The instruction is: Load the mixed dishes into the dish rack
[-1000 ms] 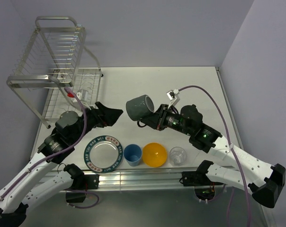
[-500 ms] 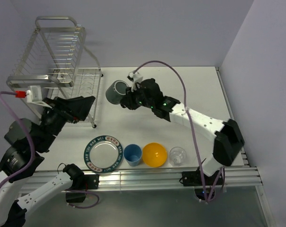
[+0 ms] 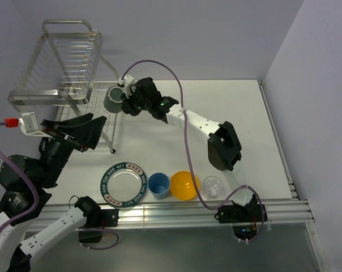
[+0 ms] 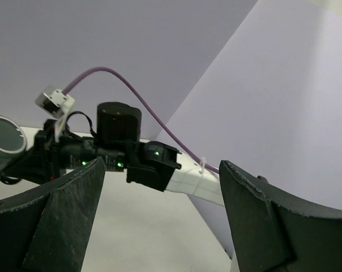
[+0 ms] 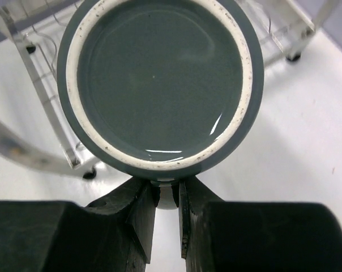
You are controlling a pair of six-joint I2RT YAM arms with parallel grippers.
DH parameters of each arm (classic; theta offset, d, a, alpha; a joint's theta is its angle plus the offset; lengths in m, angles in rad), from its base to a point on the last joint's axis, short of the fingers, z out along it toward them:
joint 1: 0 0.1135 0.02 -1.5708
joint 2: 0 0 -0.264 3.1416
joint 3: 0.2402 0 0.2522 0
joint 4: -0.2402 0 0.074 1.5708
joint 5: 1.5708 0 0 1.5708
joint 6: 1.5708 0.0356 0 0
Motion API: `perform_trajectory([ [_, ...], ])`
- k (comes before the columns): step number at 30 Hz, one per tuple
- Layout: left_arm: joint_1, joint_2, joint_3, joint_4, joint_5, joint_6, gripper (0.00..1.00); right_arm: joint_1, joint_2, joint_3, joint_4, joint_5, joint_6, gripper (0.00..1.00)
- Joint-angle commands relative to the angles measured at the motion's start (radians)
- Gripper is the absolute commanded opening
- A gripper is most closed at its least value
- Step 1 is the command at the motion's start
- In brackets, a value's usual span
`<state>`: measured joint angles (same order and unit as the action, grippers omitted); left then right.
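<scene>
My right gripper (image 3: 127, 102) is shut on the handle of the dark green-grey mug (image 3: 113, 99), which hangs tilted at the right edge of the chrome dish rack (image 3: 63, 62), over its lower tier. In the right wrist view the mug's base (image 5: 159, 85) fills the frame above my right gripper (image 5: 168, 198), with rack wires (image 5: 41, 113) behind. My left gripper (image 3: 98, 131) stands open and empty in front of the rack (image 4: 162, 215). Along the near edge lie the lettered-rim plate (image 3: 123, 183), light blue cup (image 3: 158, 185), orange-yellow bowl (image 3: 184, 185) and clear glass (image 3: 212, 186).
The rack's legs (image 3: 112, 148) stand at the table's left side. A purple cable (image 3: 176, 85) loops above the right arm. Walls close off the back and right of the white table (image 3: 227, 124).
The right arm has carried the mug leftward from mid-table to the rack. The left arm has pulled back left and risen, its gripper staying open.
</scene>
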<state>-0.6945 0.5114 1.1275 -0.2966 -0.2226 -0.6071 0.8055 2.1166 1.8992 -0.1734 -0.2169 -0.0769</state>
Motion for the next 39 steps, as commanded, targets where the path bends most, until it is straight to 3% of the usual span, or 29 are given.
perform_trajectory([
  [1, -0.002, -0.022, -0.035, 0.069, 0.028, 0.029, 0.88, 0.021, 0.054, 0.208, 0.028, -0.056, -0.086, 0.00],
  [5, -0.002, -0.030, -0.044, 0.080, 0.043, 0.024, 0.88, 0.038, 0.163, 0.337, 0.015, -0.084, -0.107, 0.00],
  [20, -0.002, -0.050, -0.046, 0.090, 0.063, 0.012, 0.87, 0.090, 0.362, 0.478, 0.147, -0.151, -0.067, 0.00],
  [39, -0.002, -0.062, -0.057, 0.102, 0.071, 0.003, 0.87, 0.112, 0.490, 0.587, 0.195, -0.142, -0.041, 0.00],
])
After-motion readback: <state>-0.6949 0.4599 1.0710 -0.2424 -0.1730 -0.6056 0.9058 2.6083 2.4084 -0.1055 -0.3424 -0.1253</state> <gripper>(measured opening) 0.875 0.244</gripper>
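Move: The mug is already pinched in the right hand. Its goal, the right-hand part of the dish rack's lower tier, lies about 18 cm left of that hand, 1 cm ahead and some 15 cm below. The rack's near right foot is roughly 10 cm left, 10 cm back and 20 cm down; its upper tier's middle is about 24 cm left, 5 cm ahead and 12 cm higher. From the idle left hand, the goal lies some 25 cm ahead, 18 cm left and 42 cm below. The mug, still pinched by its handle with its base facing up, is carried left over the rack's lower tier by the right hand, about 12 cm in all. Level at first, the path then slants down by roughly 7 cm, slowing towards the end, while the hand turns some 15 degrees counter-clockwise and the fingers keep their hold. ##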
